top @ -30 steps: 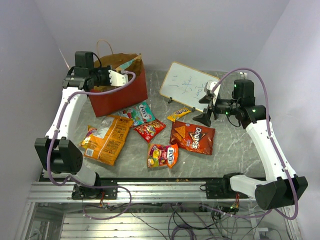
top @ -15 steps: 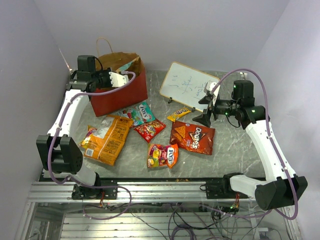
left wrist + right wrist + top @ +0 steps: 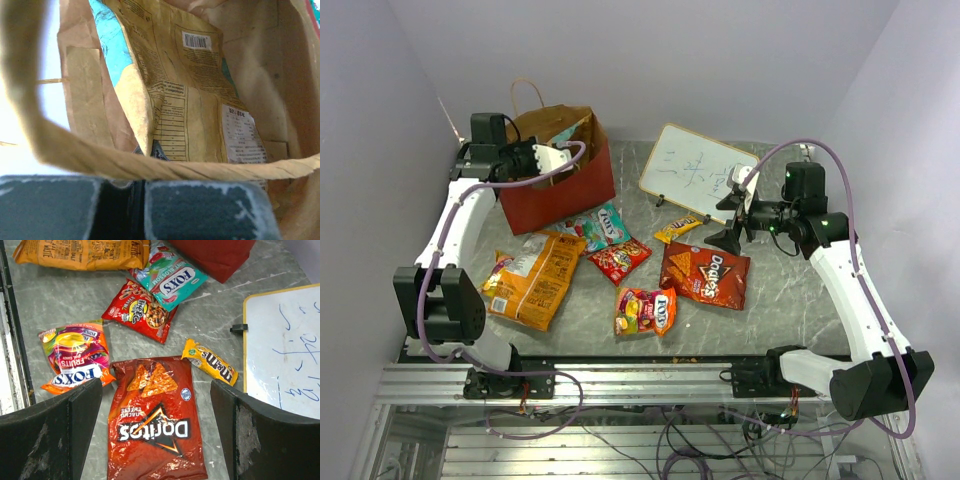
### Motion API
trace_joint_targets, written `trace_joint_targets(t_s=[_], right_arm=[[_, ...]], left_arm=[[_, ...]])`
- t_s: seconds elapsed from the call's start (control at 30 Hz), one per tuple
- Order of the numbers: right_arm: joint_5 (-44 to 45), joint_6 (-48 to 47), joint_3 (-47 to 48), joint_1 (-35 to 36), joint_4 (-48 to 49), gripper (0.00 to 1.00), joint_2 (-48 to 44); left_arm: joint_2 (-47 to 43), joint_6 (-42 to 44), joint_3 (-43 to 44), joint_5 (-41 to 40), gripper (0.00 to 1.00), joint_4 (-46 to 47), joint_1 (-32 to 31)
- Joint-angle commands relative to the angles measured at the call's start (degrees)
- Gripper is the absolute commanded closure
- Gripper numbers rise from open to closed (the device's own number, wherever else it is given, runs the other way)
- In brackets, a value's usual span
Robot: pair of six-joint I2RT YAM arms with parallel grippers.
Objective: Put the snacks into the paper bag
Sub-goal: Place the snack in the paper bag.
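The red paper bag (image 3: 565,190) stands at the back left, a tan chip bag (image 3: 190,100) inside it. My left gripper (image 3: 558,157) is shut at its front rim, the twisted handle (image 3: 200,169) taut across the fingertips. On the table lie an orange chip bag (image 3: 532,275), a teal Fox's pack (image 3: 600,225), a small red packet (image 3: 618,258), a Fox's fruits pack (image 3: 645,310), a yellow M&M's pack (image 3: 677,228) and a Doritos bag (image 3: 705,273). My right gripper (image 3: 732,218) hangs open above the Doritos bag (image 3: 155,425), touching nothing.
A whiteboard (image 3: 695,170) with writing leans at the back right, close behind the right gripper and next to the M&M's pack (image 3: 210,361). Purple walls close in on three sides. A metal rail (image 3: 640,380) runs along the table's near edge.
The left gripper has come down slightly, and the bag has hardly moved. The right arm has hardly moved.
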Motion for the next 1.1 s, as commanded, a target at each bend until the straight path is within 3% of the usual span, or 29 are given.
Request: trace_joint_targets(t_s=[0.0, 0.47, 1.07], right_arm=[[-1.1, 0.33, -0.87, -0.49, 1.23, 0.11, -0.87], [-1.01, 0.37, -1.7, -0.49, 1.71, 0.1, -1.29], [-1.21, 0.2, -2.06, -0.48, 1.76, 0.1, -1.15]], left_arm=[[0.05, 0.25, -0.11, 2.23, 0.93, 2.95, 0.51], [4.37, 0.3, 6.65, -0.47, 0.83, -5.19, 0.49], [4.34, -0.7, 6.12, -7.89, 0.7, -2.53, 0.55]])
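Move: Inside the paper bag's mouth, the left hand still holds the gold snack pouch by its edge; the bag's middle is about 6 cm to this hand's right, level with it fore and aft and some 13 cm below. On the table about 25 cm lower, the teal Fox's packet lies 10 cm back and 21 cm right, the big orange pack 23 cm back and 4 cm right. From the idle right hand the bag is roughly 20 cm ahead and 39 cm left. Sinking about 2.5 cm into the paper bag, the left hand eases its nearly shut fingers open to under a third and lets go of the gold pouch's edge. Near the end it drifts some 2 cm left and 1 cm forward with the fingers tipping slightly down, still under the bag's twisted handle. ##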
